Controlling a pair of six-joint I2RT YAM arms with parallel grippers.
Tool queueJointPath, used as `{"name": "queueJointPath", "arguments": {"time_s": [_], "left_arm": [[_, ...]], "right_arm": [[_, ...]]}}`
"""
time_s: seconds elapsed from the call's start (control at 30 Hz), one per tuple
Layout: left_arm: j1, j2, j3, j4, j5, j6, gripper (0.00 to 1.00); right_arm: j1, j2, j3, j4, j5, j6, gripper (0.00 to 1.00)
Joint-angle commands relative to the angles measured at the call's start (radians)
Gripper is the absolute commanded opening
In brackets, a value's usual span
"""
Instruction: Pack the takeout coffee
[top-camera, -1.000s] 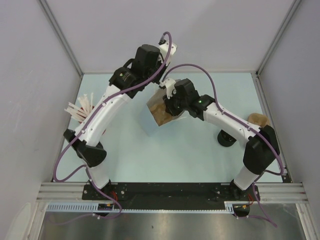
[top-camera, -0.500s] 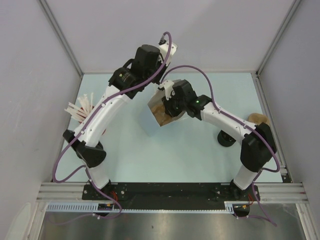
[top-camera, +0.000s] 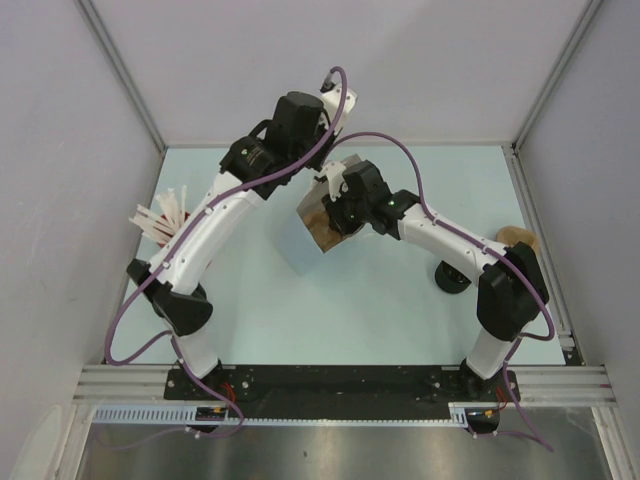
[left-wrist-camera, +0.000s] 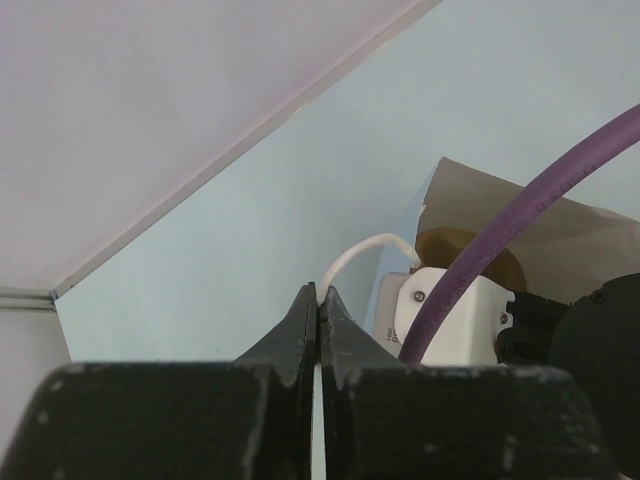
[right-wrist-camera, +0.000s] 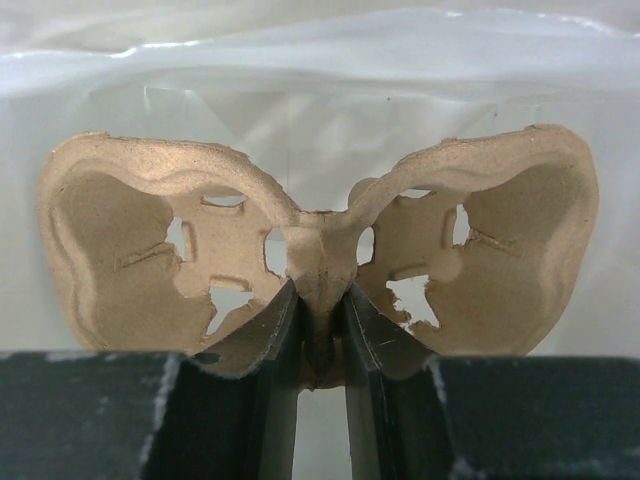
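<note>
The takeout coffee (top-camera: 452, 278) is a small black cup on the table at the right, partly behind my right forearm. The pale-blue paper bag (top-camera: 298, 245) lies tipped at the middle, mouth toward the right arm. My left gripper (left-wrist-camera: 318, 297) is shut on the bag's white cord handle (left-wrist-camera: 352, 260), holding the bag (left-wrist-camera: 480, 195) up; in the top view its fingers are hidden under its wrist. My right gripper (right-wrist-camera: 320, 312) is shut on the middle rib of the brown pulp cup carrier (right-wrist-camera: 130, 260), inside the bag's mouth (top-camera: 335, 215).
A red cup of white straws (top-camera: 160, 215) stands at the left edge, beside the left arm. A brown pulp piece (top-camera: 516, 238) lies by the right wall. Grey walls close the table on three sides.
My right arm has edged down with the carrier, deeper into the bag's mouth. The left arm keeps its hold on the handle, barely moving.
</note>
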Motion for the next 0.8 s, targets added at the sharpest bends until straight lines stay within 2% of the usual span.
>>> {"name": "queueJointPath", "arguments": {"time_s": [0.0, 0.17, 0.33, 0.6, 0.77], "left_arm": [[-0.017, -0.04, 0.0, 0.021, -0.04, -0.001, 0.0], [-0.027, -0.038, 0.001, 0.024, -0.054, 0.005, 0.0], [-0.027, -0.037, -0.001, 0.022, -0.057, 0.007, 0.0], [-0.029, -0.031, 0.002, 0.027, -0.072, 0.009, 0.0], [-0.027, -0.023, 0.004, 0.028, -0.089, 0.012, 0.0]], "right_arm": [[0.007, 0.0, 0.051, -0.004, -0.009, -0.009, 0.26], [0.013, -0.004, 0.057, -0.013, 0.002, -0.017, 0.32], [0.018, -0.009, 0.065, -0.016, 0.005, -0.026, 0.47], [0.015, -0.041, 0.101, -0.039, 0.008, -0.052, 0.63], [0.01, -0.095, 0.158, -0.062, -0.017, -0.084, 0.67]]}}
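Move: The right fingers pinch the carrier by its middle rib inside the paper bag. The bag's floor, where it is going, lies about 13 cm below this hand, some 3 cm ahead and 4 cm to its left. The bag handle held by the left fingers is roughly 19 cm above the right hand and 4 cm farther out; the black cup is some 29 cm right and 8 cm back. From the left hand the bag's floor is about 34 cm below, 1 cm back and 4 cm left. Opening in place first, the right fingers spread from a narrow pinch to about two thirds of their full width and let go of the carrier's rib inside the bag. Then the hand starts straight up, some 2.5 cm, away from the carrier, barely tilting. The left fingers stay shut on the bag handle and hold it practically still. ##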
